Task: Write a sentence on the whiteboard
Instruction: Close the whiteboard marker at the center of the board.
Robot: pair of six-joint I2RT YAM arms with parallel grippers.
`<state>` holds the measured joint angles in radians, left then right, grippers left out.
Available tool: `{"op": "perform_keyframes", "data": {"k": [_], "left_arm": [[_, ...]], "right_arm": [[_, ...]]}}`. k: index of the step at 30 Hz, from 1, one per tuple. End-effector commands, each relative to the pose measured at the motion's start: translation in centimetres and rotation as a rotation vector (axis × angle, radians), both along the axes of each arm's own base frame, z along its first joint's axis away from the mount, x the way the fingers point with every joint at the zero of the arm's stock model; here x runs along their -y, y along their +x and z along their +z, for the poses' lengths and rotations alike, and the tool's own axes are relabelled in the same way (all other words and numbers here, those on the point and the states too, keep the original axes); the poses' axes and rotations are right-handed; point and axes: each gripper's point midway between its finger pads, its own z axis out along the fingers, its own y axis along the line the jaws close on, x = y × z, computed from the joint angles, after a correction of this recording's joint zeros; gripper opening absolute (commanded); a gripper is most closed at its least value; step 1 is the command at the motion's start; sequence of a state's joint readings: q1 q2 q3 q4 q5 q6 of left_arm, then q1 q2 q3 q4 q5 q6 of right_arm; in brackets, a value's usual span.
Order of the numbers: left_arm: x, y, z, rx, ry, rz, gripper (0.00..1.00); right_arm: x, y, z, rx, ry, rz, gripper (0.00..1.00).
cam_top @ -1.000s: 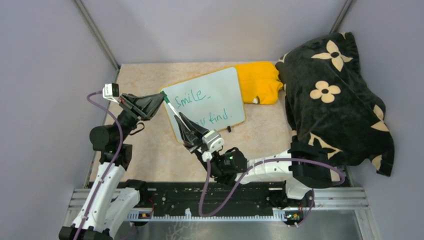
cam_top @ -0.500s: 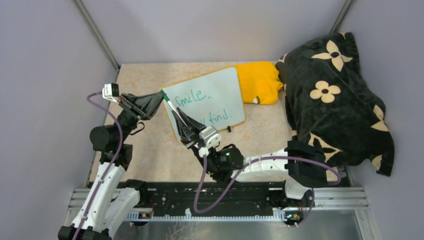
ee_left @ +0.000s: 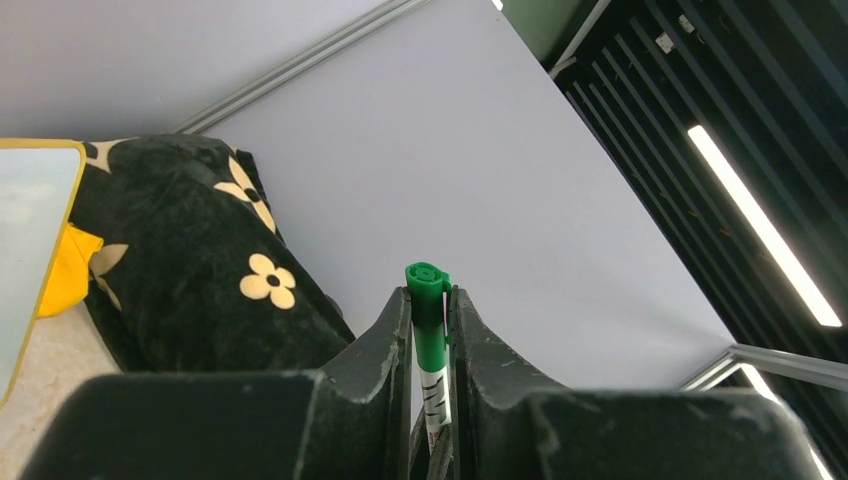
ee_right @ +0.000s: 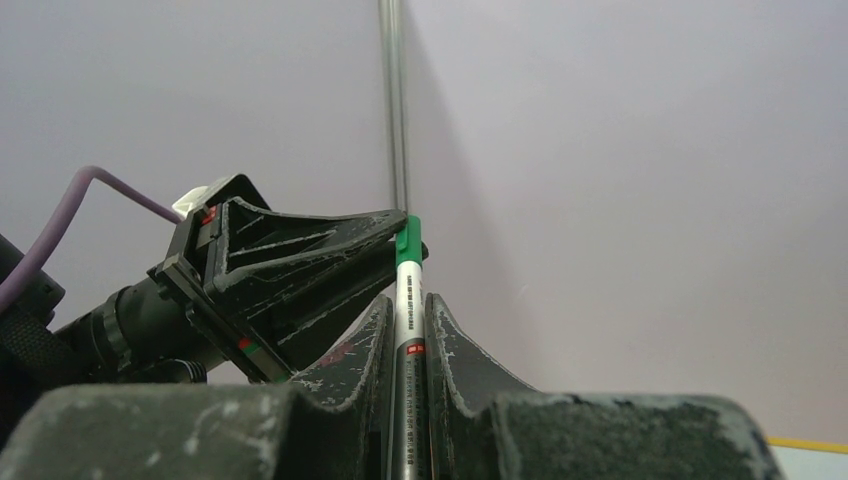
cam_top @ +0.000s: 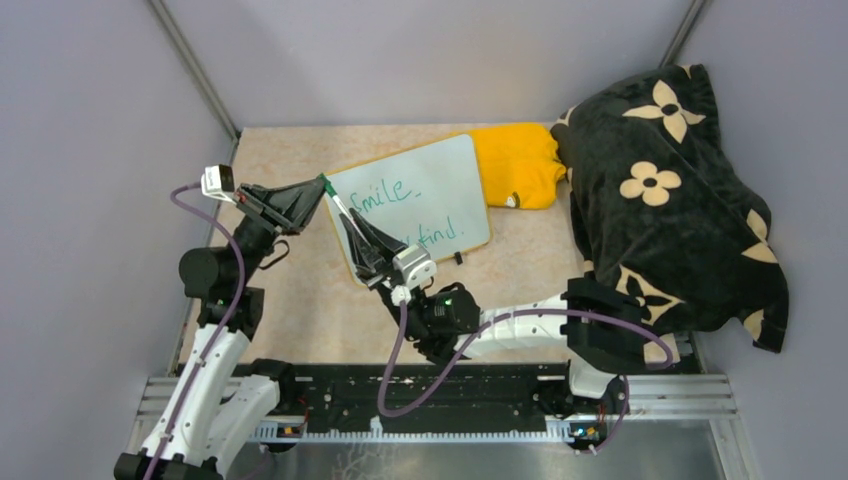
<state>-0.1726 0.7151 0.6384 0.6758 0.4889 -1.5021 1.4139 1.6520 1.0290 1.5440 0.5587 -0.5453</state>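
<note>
The whiteboard (cam_top: pixel 440 175) lies flat on the table, its near left corner hidden behind the right gripper. The sentence (cam_top: pixel 388 195) is in green: "Smile" above, and below it "find" (cam_top: pixel 437 236), with the word before "find" covered. A marker (cam_top: pixel 338 205) with a green cap (ee_left: pixel 428 295) hangs above the board's left edge, held at both ends. My left gripper (cam_top: pixel 320 186) is shut on the cap end. My right gripper (cam_top: pixel 350 222) is shut on the white barrel (ee_right: pixel 408 310). The cap sits on the marker.
A folded yellow cloth (cam_top: pixel 520 160) lies against the board's right end. A large black blanket with cream flowers (cam_top: pixel 670 190) fills the right side of the table. Grey walls close in on three sides.
The right gripper has moved up and left with the marker, toward the left gripper. The left gripper has shifted slightly left. Both grips have stayed shut.
</note>
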Motion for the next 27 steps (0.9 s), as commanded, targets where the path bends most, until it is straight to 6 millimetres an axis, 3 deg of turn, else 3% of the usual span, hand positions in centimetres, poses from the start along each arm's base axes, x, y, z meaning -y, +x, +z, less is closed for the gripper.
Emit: {"op": "perform_keyframes", "data": {"k": [1, 14, 22, 27], "left_arm": [[2.7, -3.9, -1.2, 0.062, 0.131, -0.178, 0.0], [2.2, -4.1, -0.2, 0.109, 0.116, -0.131, 0.4], [1.4, -3.9, 0.6, 0.132, 0.106, -0.057, 0.75], [0.5, -3.1, 1.9, 0.162, 0.099, 0.039, 0.8]], "right_arm": [[1.5, -0.1, 3.8, 0.059, 0.138, 0.038, 0.0], [3.2, -0.6, 3.7, 0.05, 0.132, 0.057, 0.0], [3.7, -1.2, 3.6, 0.053, 0.122, 0.079, 0.0], [3.9, -1.8, 3.2, 0.048, 0.093, 0.116, 0.0]]}}
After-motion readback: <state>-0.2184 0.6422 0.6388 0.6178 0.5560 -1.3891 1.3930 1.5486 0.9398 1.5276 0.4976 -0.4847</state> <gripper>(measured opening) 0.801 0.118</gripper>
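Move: The marker's green cap is between the left fingertips, about 1 cm ahead and 1 cm right of that hand, already on the marker. From the right hand, which grips the barrel, the cap lies roughly 5 cm ahead, 3 cm left and 5 cm above. The whiteboard's middle is some 20 cm ahead of the right hand, 8 cm right and 40 cm below; the black clip is about 9 cm ahead, 18 cm right and equally far down. The capped marker is let go by the left fingers, which after a brief hold open wide from nearly shut, while that hand draws back about 3 cm and a little to the right, tilting some 5 degrees. The right hand keeps its pinch on the barrel and carries the marker about 2 cm to the right and 1 cm up, clear of the opened fingers. ##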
